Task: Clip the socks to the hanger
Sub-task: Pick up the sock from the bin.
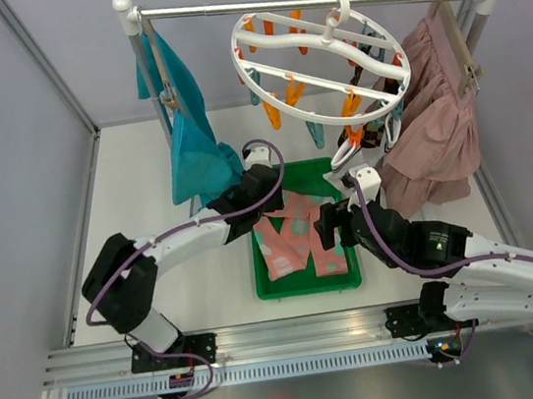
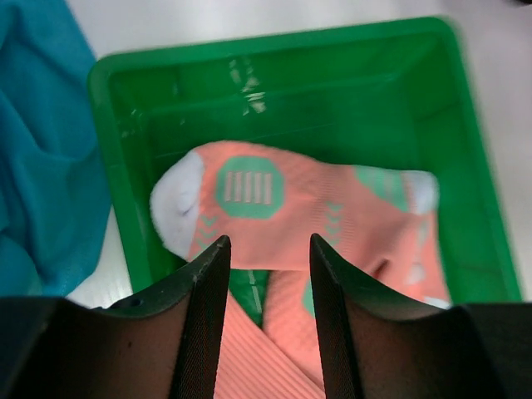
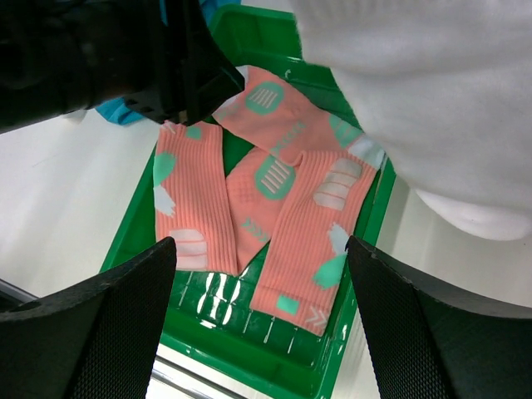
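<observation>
Four pink socks (image 3: 320, 233) with mint and white patches lie overlapping in a green tray (image 3: 274, 357). In the left wrist view one sock (image 2: 283, 208) lies across the tray (image 2: 332, 91). My left gripper (image 2: 268, 241) hovers open just above the socks at the tray's far left (image 1: 270, 207), nothing between its fingers. My right gripper (image 3: 259, 245) stands wide open over the tray's right side (image 1: 329, 235), holding nothing. The round white hanger (image 1: 238, 43) with orange and teal clips hangs from the rail above. A blurred white soft thing (image 3: 432, 108) fills the upper right of the right wrist view.
A teal garment (image 1: 195, 150) hangs at the rail's left end, close to my left arm, and shows in the left wrist view (image 2: 41, 166). A dusty-pink skirt (image 1: 435, 126) hangs at the right end. The metal rail (image 1: 220, 8) spans two white posts.
</observation>
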`<state>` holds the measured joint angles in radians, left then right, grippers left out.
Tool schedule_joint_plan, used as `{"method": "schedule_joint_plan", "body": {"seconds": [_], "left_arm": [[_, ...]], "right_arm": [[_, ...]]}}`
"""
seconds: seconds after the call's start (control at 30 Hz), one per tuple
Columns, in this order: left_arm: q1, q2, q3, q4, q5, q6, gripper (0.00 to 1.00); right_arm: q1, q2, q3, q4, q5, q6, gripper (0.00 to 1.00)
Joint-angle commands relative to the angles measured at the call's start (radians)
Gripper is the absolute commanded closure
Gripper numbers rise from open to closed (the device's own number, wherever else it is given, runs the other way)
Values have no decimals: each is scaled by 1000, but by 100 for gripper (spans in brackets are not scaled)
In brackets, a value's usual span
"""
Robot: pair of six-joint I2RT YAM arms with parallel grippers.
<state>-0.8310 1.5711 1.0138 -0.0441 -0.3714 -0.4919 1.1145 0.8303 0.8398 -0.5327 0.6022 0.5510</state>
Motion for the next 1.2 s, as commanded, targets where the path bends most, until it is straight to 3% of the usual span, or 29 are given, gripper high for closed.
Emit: {"method": "schedule_joint_plan", "body": {"seconds": [0.0,0.13,0.5,0.87,0.97,1.07,1.1,1.17], "left_arm": [[24,84,92,-6,-11,-70,52],[26,128,115,-39,15,-69,52],[70,300,270,-192,-164,-151,48],[84,466,388,-270,-227,-169,52],[86,461,367,-241,-195,-152,58],[89,443,344,-208,-147,-125,74],[89,437,339,-201,-129,-117,85],[89,386,309,-176,-112,-97,97]], "right_arm": [[-1,18,-8,45,19,17,11],[-1,23,-10,37,34,6,10],[-1,73,8,60,24,-49,10],[-1,93,41,60,21,-91,8],[-2,95,38,65,21,-80,8],[-1,99,38,69,19,-72,8],[-1,101,38,68,18,-71,9],[-2,101,42,69,22,-69,9]]}}
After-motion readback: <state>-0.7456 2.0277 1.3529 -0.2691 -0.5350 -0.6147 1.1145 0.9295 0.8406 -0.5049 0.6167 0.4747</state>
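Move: The pink sock's toe, at the bin's far-left end, lies about 7 cm ahead of the empty left hand, 2 cm to its left and 11 cm below. The second pink sock is some 6 cm back, 3 cm right and 12 cm below that hand; the hanging teal cloth is about 9 cm ahead and 15 cm left, roughly 3 cm lower. From the right hand, the toe is around 18 cm ahead, 14 cm left and 20 cm down. To the pink sock's toe the left hand sinks about 10 cm into the bin while reaching some 7 cm forward and slightly left, turning roughly 15 degrees counter-clockwise and tipping further down. Half open on the way, its fingers close nearly shut once down at the toe, pinching the edge of the cloth between their tips. ##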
